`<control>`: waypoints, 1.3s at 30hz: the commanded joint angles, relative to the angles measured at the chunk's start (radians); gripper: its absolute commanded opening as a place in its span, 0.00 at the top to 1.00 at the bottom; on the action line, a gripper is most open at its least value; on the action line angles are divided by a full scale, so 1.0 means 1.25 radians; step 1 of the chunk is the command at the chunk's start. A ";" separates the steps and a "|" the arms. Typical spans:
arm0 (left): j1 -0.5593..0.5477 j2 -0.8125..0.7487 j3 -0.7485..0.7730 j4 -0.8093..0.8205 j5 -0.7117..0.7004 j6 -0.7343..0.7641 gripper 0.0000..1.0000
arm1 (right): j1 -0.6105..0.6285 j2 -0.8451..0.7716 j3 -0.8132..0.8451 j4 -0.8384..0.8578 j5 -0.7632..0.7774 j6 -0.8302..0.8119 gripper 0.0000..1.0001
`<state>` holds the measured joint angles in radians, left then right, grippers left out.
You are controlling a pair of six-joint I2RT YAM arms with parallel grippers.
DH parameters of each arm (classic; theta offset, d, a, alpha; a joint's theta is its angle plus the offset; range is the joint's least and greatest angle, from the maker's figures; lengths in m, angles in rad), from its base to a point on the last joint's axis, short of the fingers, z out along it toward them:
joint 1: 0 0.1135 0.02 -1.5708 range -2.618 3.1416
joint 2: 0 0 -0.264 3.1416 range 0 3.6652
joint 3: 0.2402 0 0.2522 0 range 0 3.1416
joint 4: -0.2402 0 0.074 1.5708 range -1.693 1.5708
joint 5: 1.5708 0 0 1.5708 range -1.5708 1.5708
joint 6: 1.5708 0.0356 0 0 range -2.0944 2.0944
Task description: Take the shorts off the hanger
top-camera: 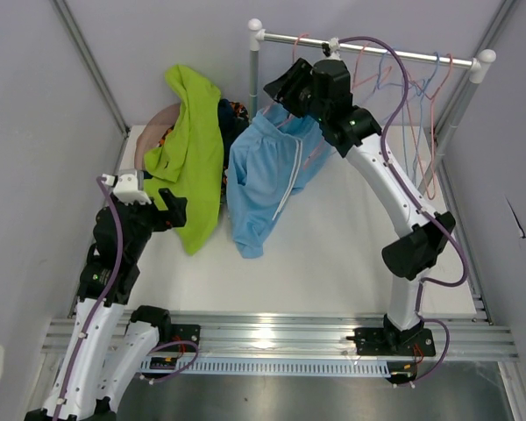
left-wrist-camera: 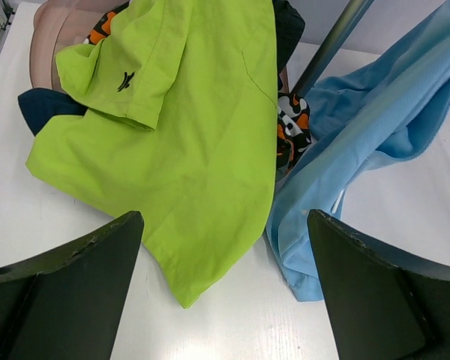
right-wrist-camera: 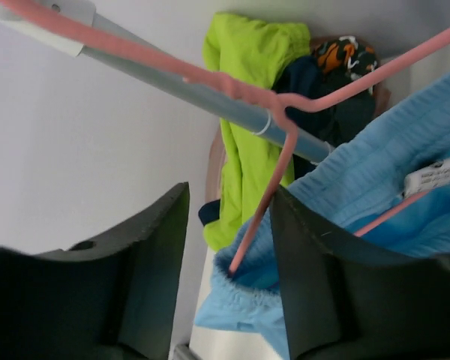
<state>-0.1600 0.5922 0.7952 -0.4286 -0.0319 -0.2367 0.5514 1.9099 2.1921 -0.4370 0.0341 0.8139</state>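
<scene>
Light blue shorts (top-camera: 263,175) hang by the waistband from a pink hanger (right-wrist-camera: 266,187) on the rail (top-camera: 377,48), their lower end resting on the table. My right gripper (top-camera: 276,95) is up at that waistband. In the right wrist view its jaws (right-wrist-camera: 229,210) straddle the hanger arm and the blue waistband (right-wrist-camera: 375,187), which lie against the right finger; a gap remains at the left finger. Lime green shorts (top-camera: 197,149) lie on a pile at the left, over navy (left-wrist-camera: 41,109) and orange-black-white patterned shorts (left-wrist-camera: 289,127). My left gripper (top-camera: 177,209) hovers open above the green hem (left-wrist-camera: 187,127), holding nothing.
Several bare wire hangers (top-camera: 421,88) hang at the right end of the rail. The rail's left post (top-camera: 254,70) stands between the pile and the blue shorts. A pinkish-brown basin (top-camera: 153,132) sits under the pile. Grey walls close in on both sides.
</scene>
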 commanded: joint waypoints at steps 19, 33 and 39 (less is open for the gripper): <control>-0.098 0.026 0.040 0.151 0.392 0.026 0.01 | -0.009 -0.130 -0.005 0.027 -0.014 -0.007 1.00; -0.202 0.249 0.109 0.533 0.484 -0.083 0.01 | 0.036 -0.369 -0.242 0.112 -0.008 0.047 1.00; -0.269 0.327 0.110 0.605 0.466 -0.109 0.09 | 0.037 -0.404 -0.272 0.121 -0.010 0.053 1.00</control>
<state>-0.4591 0.9863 0.9035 0.1947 0.5323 -0.3393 0.5945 1.4498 1.8507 -0.4061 0.0181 0.8734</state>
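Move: The near shoulder of the pink hanger holding the light blue shorts lies practically between the right hand's half-closed fingers, about 1 cm ahead and 1 cm below, with no sideways offset. The shorts' middle hangs some 10 cm back from that hand, 3 cm right and 20 cm lower, and the rack's left post stands 7 cm ahead, 4 cm left and 12 cm below. From the left hand the shorts' middle is about 12 cm ahead, 25 cm right and 4 cm below; the green shorts lie straight ahead about 26 cm, 20 cm lower. The right hand sinks about 2 cm while its fingers finish closing and pinch the hanger's near shoulder beside the twisted neck, then it keeps that grip and draws the hanger back roughly 13 cm, rising and going a little right. Meanwhile the left hand, still open, swings about 20 cm right towards the hanging blue shorts and rises some 8 cm, turning nearly 50 degrees clockwise so that its fingers face the cloth. ##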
